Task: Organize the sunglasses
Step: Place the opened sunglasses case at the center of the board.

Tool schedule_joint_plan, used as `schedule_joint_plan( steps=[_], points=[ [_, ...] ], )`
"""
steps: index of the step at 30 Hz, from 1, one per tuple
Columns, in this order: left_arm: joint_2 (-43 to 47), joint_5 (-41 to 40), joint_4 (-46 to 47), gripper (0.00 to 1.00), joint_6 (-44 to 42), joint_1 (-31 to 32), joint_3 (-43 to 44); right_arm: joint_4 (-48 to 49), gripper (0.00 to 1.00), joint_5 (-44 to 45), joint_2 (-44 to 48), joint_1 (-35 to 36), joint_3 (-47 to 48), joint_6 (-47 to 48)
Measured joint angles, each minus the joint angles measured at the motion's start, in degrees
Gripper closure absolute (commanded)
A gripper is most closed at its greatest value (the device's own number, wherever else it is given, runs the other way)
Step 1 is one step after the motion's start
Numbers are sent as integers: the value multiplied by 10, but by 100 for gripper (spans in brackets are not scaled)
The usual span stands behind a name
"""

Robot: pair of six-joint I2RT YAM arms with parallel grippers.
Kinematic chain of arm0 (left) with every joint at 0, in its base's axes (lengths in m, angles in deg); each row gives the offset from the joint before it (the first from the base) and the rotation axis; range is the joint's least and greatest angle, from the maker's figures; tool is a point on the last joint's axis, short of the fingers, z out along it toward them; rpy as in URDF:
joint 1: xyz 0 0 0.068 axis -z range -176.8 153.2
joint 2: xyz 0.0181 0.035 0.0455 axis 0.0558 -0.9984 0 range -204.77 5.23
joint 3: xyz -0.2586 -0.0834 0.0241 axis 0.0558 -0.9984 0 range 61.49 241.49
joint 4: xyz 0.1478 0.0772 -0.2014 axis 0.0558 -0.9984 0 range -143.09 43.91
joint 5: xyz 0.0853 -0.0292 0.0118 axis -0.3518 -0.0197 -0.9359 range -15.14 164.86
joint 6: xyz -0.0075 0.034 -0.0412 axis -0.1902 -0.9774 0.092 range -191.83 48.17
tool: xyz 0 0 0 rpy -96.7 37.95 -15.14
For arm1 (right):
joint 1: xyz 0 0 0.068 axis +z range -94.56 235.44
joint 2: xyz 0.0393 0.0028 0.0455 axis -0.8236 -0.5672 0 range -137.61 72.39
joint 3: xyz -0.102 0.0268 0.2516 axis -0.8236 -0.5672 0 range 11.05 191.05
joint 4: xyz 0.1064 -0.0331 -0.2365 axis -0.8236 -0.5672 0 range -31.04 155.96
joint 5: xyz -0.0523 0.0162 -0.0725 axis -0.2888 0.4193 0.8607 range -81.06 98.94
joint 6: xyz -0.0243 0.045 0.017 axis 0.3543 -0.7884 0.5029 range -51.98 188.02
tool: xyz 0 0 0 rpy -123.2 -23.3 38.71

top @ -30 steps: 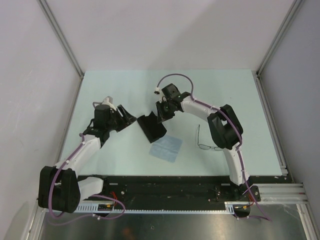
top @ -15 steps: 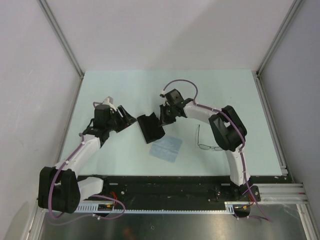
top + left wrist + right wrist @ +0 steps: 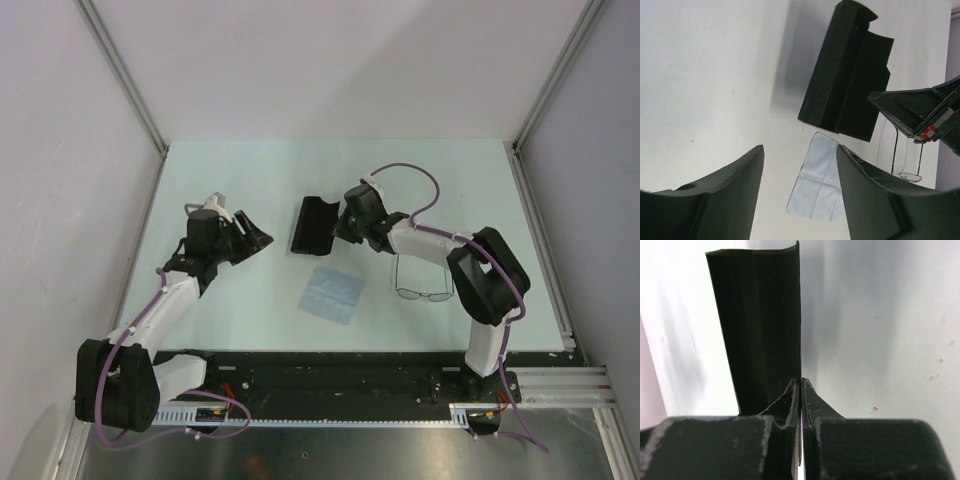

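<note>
The sunglasses [image 3: 421, 281] lie on the table right of centre, thin dark wire frame with the temple arms unfolded; the left wrist view shows them [image 3: 905, 161] at its right edge. A black oblong case [image 3: 314, 225] hangs open above mid-table. My right gripper [image 3: 346, 224] is shut on the thin edge of the case's flap [image 3: 799, 315], and the flap runs between its fingertips [image 3: 800, 383]. My left gripper [image 3: 256, 240] stands open to the left of the case, holding nothing [image 3: 800, 150]. It is apart from the case [image 3: 845, 75].
A light blue square cloth [image 3: 333, 293] lies flat in front of the case, between the two arms, and shows between my left fingers [image 3: 822, 182]. White walls with metal rails border the table [image 3: 230, 170] on the left, right and far sides.
My right gripper has shut on the case's flap and carried the case away from the arm bases, turning it. The right arm swung to the right, uncovering the sunglasses. The left arm held still.
</note>
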Motion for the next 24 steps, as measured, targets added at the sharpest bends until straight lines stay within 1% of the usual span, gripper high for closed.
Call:
schedule_joint_plan(
  steps=[5,11,19,24],
  points=[
    [0,3,0,35,0,0,0,29,100,89,19,2,-43,-89],
    [0,11,0,35,4,0,-3,7,100,181,24,3,-69,-183],
    [0,15,0,35,5,0,-5,-17,100,248,33,7,-81,-323],
    [0,15,0,35,5,0,-6,-30,98,279,30,28,-81,-416]
  ],
)
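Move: The right hand already pinches the right edge of the opened sunglasses case, whose middle lies about 6 cm left and 2 cm ahead. The board's centre is some 4 cm ahead, straight in line and 7 cm below; the cloth lies 12 cm back and 1 cm left, the glasses 22 cm right and 8 cm back. From the left hand the board's centre is about 21 cm right, 4 cm ahead. The right hand carries the still-pinched case about 6 cm right and slightly down, turning some 45 degrees clockwise. ##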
